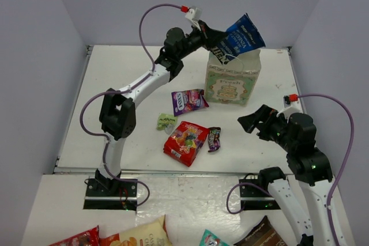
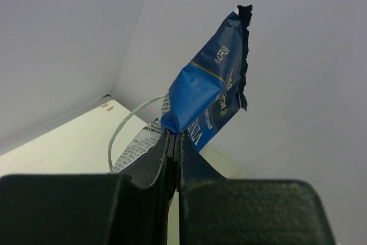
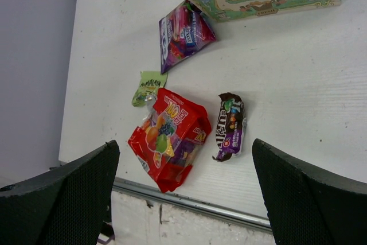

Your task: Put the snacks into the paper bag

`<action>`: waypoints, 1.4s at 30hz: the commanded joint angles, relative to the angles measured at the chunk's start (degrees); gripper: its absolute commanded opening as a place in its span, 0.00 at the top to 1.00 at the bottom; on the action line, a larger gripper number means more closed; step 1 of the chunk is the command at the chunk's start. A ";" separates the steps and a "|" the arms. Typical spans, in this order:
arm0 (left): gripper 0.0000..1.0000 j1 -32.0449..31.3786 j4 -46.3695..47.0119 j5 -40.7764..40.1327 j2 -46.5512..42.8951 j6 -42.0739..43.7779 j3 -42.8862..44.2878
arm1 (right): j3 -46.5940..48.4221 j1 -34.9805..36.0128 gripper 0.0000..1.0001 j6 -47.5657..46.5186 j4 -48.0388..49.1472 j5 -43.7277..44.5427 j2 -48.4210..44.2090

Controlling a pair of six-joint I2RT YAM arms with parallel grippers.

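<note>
My left gripper (image 1: 222, 47) is shut on the lower edge of the blue chip bag (image 1: 245, 34), holding it tilted just above the open top of the paper bag (image 1: 233, 82). In the left wrist view the blue chip bag (image 2: 209, 93) sticks up from the left gripper (image 2: 174, 137), whose jaws are pressed together. On the table lie the purple candy pack (image 1: 188, 101), the tiny green packet (image 1: 166, 121), the red candy bag (image 1: 185, 142) and the dark brown packet (image 1: 214, 139). My right gripper (image 1: 251, 119) hangs open above them, holding nothing, with the red candy bag (image 3: 169, 139) and the dark brown packet (image 3: 230, 125) below it.
The paper bag's thin loop handle (image 2: 117, 130) curves beside the left fingers. A metal rail (image 1: 184, 171) marks the table's front edge. Beyond it lie a large yellow-orange chip bag (image 1: 141, 234), a red packet (image 1: 78, 239), a teal packet (image 1: 210, 239) and a dark brown pouch (image 1: 259, 235). Grey walls enclose the table.
</note>
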 commanded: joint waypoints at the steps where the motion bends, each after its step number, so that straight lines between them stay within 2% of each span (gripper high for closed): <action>1: 1.00 -0.43 -0.99 -0.30 -1.39 3.46 3.01 | -0.45 -0.19 0.03 -0.60 -0.11 -1.26 -0.66; 6: 1.00 -0.70 -5.03 -1.71 -2.62 5.93 3.10 | -0.62 -0.19 0.03 -0.52 -0.02 -1.52 -0.57; 8: 0.94 -0.70 -5.65 -1.88 -3.15 5.84 2.83 | -0.71 -0.19 0.03 -0.34 -0.10 -1.61 -0.65; 10: 0.75 -0.70 -6.09 -1.53 -3.50 5.93 2.57 | -0.80 -0.19 0.03 -0.25 -0.11 -1.87 -0.74; 12: 0.64 -0.70 -6.09 -0.74 -4.11 5.84 2.30 | -0.89 -0.19 0.03 -0.08 -0.19 -1.96 -1.09; 13: 0.62 -0.70 -6.18 -0.57 -4.64 5.84 2.13 | -0.89 -0.19 0.03 -0.08 -0.19 -1.96 -1.18; 14: 0.54 -0.70 -6.27 -0.56 -4.99 5.84 2.04 | -0.98 -0.19 0.03 -0.08 -0.37 -1.96 -1.27; 16: 0.44 -0.70 -6.18 -0.48 -5.78 5.67 1.52 | -0.89 -0.19 0.03 -0.08 -0.46 -2.05 -1.36; 17: 0.35 -0.78 -6.01 -0.56 -6.66 5.66 1.43 | -0.80 -0.19 0.03 0.01 -0.54 -2.22 -1.36; 20: 0.24 -0.70 -6.27 -1.00 -8.68 5.49 1.34 | -0.71 -0.19 0.03 0.01 -0.63 -2.23 -1.53; 25: 0.17 -0.61 -8.55 -1.62 -13.60 6.71 -0.76 | -0.45 -0.19 0.03 0.10 -1.16 -2.40 -1.97; 27: 0.00 -0.43 -8.12 -2.41 -18.07 7.42 -6.46 | -0.62 -0.19 0.03 0.19 -1.16 -2.49 -2.24; 34: 0.00 1.06 -9.60 -5.92 -34.32 11.72 -27.47 | -1.24 -0.19 0.03 0.10 -1.42 -2.93 -3.29; 39: 0.00 2.11 -16.72 -12.68 -41.72 14.01 -39.41 | -1.06 -0.19 0.03 -0.16 -1.86 -3.19 -3.29; 42: 0.00 2.90 -17.87 -14.27 -44.19 13.49 -46.09 | -1.50 -0.19 0.03 -0.08 -1.51 -3.89 -3.38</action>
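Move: My left hand still pinches the blue packet above the paper bag; the bag's middle is about 7 cm to my right, 2 cm back and some 23 cm below. Down on the table, the purple packet lies some 8 cm back and 11 cm left of this hand, and the brown candy pack about 24 cm back and 2 cm left. From my idle right hand the bag stands roughly 27 cm ahead, 2 cm left. I ease my left hand down a couple of centimetres at the bag's mouth and spread the fingers wide, letting go of the blue packet. Still opening, I lift some 9 cm clear, swing left and back about 13 and 11 cm, away from the bag and towards the purple packet, then sink about 7 cm again, the hand turning slightly counter-clockwise. ##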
